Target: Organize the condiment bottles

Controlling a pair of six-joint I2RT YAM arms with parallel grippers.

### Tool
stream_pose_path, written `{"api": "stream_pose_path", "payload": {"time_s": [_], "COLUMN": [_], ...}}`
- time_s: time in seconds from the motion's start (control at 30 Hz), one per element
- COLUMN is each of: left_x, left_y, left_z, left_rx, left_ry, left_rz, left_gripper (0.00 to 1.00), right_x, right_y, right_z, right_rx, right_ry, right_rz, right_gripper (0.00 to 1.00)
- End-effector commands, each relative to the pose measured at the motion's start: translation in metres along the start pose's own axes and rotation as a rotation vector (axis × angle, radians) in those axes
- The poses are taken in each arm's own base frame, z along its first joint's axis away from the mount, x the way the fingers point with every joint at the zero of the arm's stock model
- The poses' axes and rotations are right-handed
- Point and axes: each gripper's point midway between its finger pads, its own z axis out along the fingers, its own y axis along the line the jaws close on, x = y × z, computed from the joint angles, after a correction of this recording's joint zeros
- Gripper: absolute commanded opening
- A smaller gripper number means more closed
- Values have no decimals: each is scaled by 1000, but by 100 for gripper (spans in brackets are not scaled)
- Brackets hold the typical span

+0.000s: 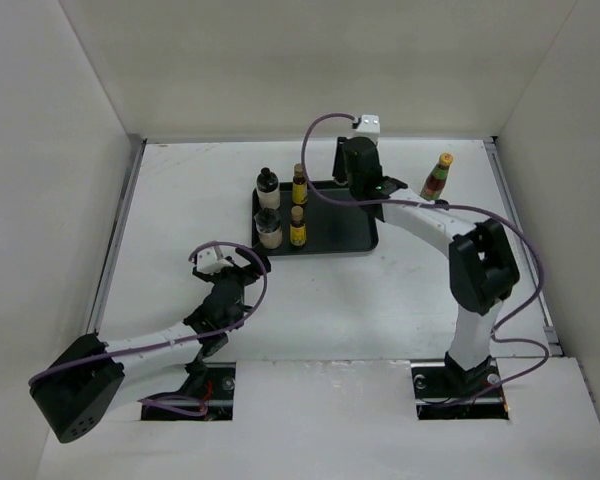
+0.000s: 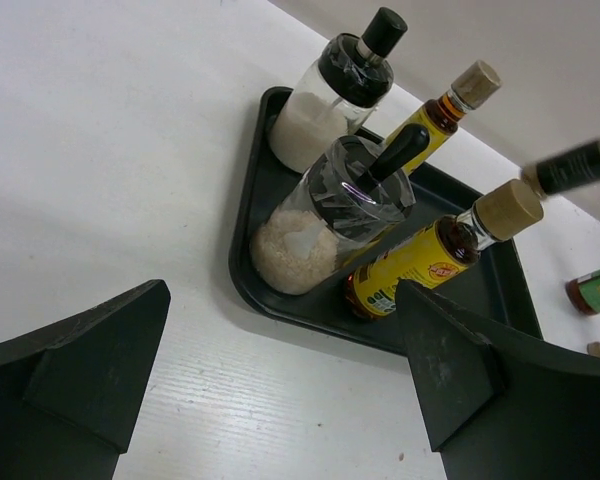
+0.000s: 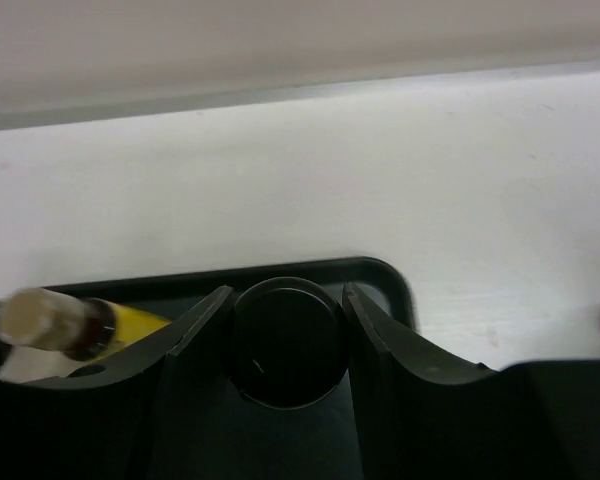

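Observation:
Four condiment bottles stand in the left half of a black tray (image 1: 345, 225): two white bottles with black caps (image 1: 268, 186) (image 1: 269, 229) and two slim yellow-labelled bottles (image 1: 299, 186) (image 1: 297, 228). My right gripper (image 1: 360, 185) is over the tray's back right corner. In the right wrist view its jaws press both sides of a short dark bottle's round black top (image 3: 285, 340). A red-green bottle with a yellow cap (image 1: 437, 178) stands on the table to the right of the tray. My left gripper (image 1: 248, 262) is open and holds nothing, just off the tray's front left corner.
White walls enclose the table on the left, back and right. The left wrist view looks past the wide-open fingers (image 2: 100, 350) at the tray rim (image 2: 242, 270), the near white bottle (image 2: 320, 220) and a yellow-labelled bottle (image 2: 420, 262). The right arm's purple cable (image 1: 320, 160) loops above the tray.

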Motion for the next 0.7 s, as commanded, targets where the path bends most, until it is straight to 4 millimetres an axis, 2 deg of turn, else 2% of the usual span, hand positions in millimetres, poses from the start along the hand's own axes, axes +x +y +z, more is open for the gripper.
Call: {"api": "stream_pose_path", "payload": {"time_s": [0.0,0.17,0.37,0.53,0.67], "left_x": [-18,-16,-16,-15,-16], "left_y": [-16,-16,-16,-14,-14], "left_z": [2,1,2,2,2], "left_rx": [35,36,34,28,27], "left_ry": [-42,-38,-41,-40,-42], "left_rz": [-74,-71,-72,-68,-69], "left_gripper": [100,100,100,100,100], "right_x": [-7,0,20,40,57], "right_y": [29,50,57,66,65], "right_z": [14,29,41,45,45], "right_rx": [-55,-95,-96,-103,-94], "right_ry": [-21,-1,36,69,107], "right_rz": [3,6,-14,-40,-60], "right_gripper": [36,37,37,38,39]}}
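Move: The right hand already holds the dark jar by its lid, over the back right part of the tray. Its free spot lies about 6 cm to the left, 2 cm ahead and 16 cm below. The back yellow bottle stands some 13 cm left and 2 cm ahead, the front yellow bottle 13 cm left and 10 cm back, both around 10 cm lower. From the left hand, the spot is roughly 24 cm ahead, 29 cm right and 9 cm down. Down about 7.5 cm and left about 5.5 cm, with a slight reach forward, the right hand takes the dark jar to the free spot beside the back yellow bottle. Most of the sideways travel comes first, then the descent, which slows. The fingers keep their hold on the lid while the wrist tips some 5 to 10 degrees further down. ##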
